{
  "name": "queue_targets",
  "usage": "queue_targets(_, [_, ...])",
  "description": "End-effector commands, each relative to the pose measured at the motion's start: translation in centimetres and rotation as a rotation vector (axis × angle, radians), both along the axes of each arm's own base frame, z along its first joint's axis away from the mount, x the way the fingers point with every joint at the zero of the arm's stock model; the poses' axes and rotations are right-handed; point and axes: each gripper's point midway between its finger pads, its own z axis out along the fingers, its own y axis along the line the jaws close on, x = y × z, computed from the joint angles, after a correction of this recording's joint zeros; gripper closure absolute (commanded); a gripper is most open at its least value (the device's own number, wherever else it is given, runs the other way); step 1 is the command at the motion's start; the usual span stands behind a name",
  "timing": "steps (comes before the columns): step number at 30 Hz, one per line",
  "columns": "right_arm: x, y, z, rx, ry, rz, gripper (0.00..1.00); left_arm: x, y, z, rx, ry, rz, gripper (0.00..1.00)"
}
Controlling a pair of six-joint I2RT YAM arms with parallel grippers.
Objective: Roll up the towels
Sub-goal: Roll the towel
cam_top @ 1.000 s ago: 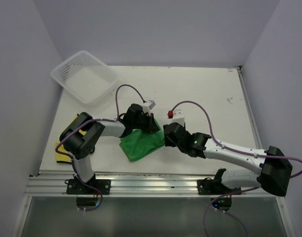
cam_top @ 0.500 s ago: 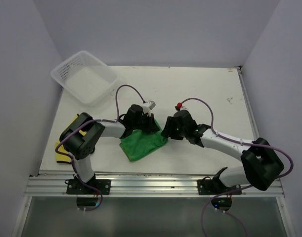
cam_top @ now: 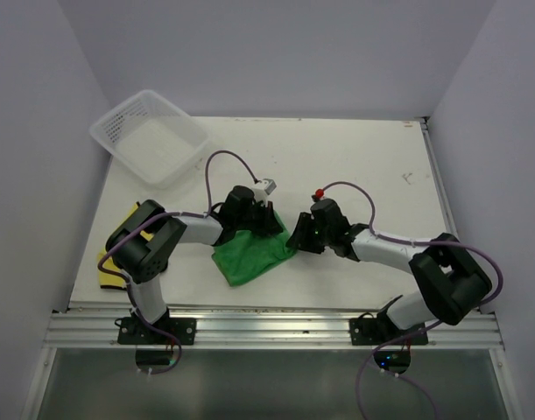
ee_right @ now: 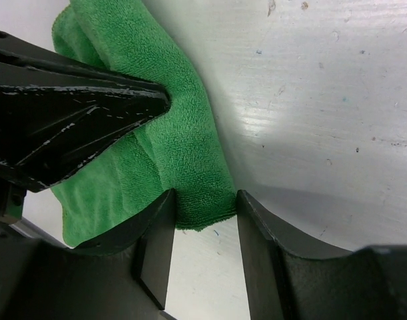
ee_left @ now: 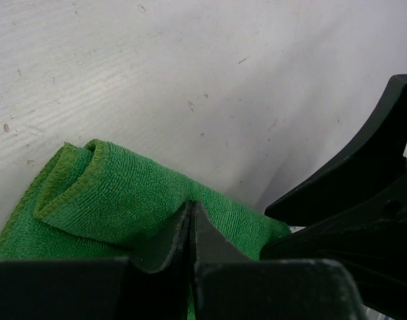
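The green towel [cam_top: 248, 255] lies bunched on the table between the two arms, its far edge curled over [ee_left: 76, 180]. My left gripper [cam_top: 269, 226] is shut on the towel's upper right part, with green cloth showing between its fingers [ee_left: 191, 205]. From the right, my right gripper [cam_top: 297, 238] stands open astride the towel's right end [ee_right: 203, 200]. That end fills the gap between the two fingertips. The yellow towel [cam_top: 109, 262] lies at the table's left edge, partly hidden under the left arm.
A white mesh basket [cam_top: 149, 136] sits at the back left corner. The two grippers are almost touching over the green towel; the right one's fingers [ee_left: 363, 193] loom in the left wrist view. An aluminium rail [cam_top: 276, 328] runs along the near edge.
The right arm has folded in and brought its gripper left onto the green towel's right end, jaws narrowing. The left gripper and both towels have stayed put.
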Motion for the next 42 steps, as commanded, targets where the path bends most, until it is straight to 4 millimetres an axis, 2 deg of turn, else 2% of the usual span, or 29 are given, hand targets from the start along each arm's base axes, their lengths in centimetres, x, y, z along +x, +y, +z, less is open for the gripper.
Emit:
queue_targets(1, [-0.3,0.9,-0.3,0.053,0.011,0.025,0.56,-0.9,1.5,-2.3,0.084,0.038,0.023,0.97])
queue_targets(9, [-1.3,0.4,-2.1,0.024,0.034,0.065,0.62,-0.9,1.5,-2.4,0.091,0.038,0.024,0.97])
queue_targets(13, [-1.8,0.4,-2.4,0.023,0.028,0.099,0.69,-0.7,1.5,-2.3,0.093,0.036,0.027,0.97])
queue_targets(19, [-2.5,0.2,-2.6,0.026,0.009,0.139,0.86,-0.5,1.4,-2.2,0.095,0.035,0.033,0.97])
queue_targets(20, [-2.6,0.1,-2.8,0.014,0.004,0.143,0.92,-0.4,1.4,-2.0,0.093,0.032,0.033,0.97])
queue_targets(23, [-2.3,-0.2,-2.8,-0.03,-0.034,0.143,1.0,-0.2,1.3,-1.6,0.089,0.027,0.041,0.97])
queue_targets(27, [-2.1,-0.9,-2.7,-0.149,-0.125,0.148,1.0,0.2,1.0,-0.7,0.072,0.022,0.054,0.97])
queue_targets(29, [-1.9,-0.6,-1.7,-0.203,-0.191,0.16,1.0,0.3,1.0,-0.3,0.067,0.02,0.058,0.97])
queue_targets(31, [-1.4,-1.2,-0.8,-0.268,-0.259,0.129,1.0,0.5,0.8,0.2,0.059,0.015,0.065,0.96])
queue_targets(35, [-1.3,-0.5,0.8,-0.34,-0.365,0.142,1.0,0.8,0.8,1.2,0.055,0.011,0.078,0.96])
queue_targets(36, [-1.6,-1.2,0.5,-0.383,-0.355,0.143,1.0,1.0,0.7,1.5,0.051,0.007,0.08,0.96])
queue_targets(42, [-1.4,-1.5,0.9,-0.51,-0.41,0.149,1.0,1.6,0.4,4.0,0.024,-0.019,0.089,0.96])
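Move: The green towel's near right-hand corner, the end of its folded strip, lies at the right hand's half-open fingertips: about 1 cm to the left, level fore and aft, roughly 1 cm lower. The towel's middle is some 10 cm left and 2 cm back; its far corner about 9 cm ahead and 4 cm left. From the left hand, whose closed fingers are already on the fold, that near corner is about 5 cm back, 3 cm right and 2 cm lower. Down first, by about 1 cm, the right hand closes its fingers on the near end of the towel's fold and pinches it, then draws back some 2 cm towards the base, easing up again while rolling about 30 degrees counter-clockwise as seen from behind the gripper. The left hand keeps its closed fingers at the fold, staying put until it rises about 1 cm at the end. ##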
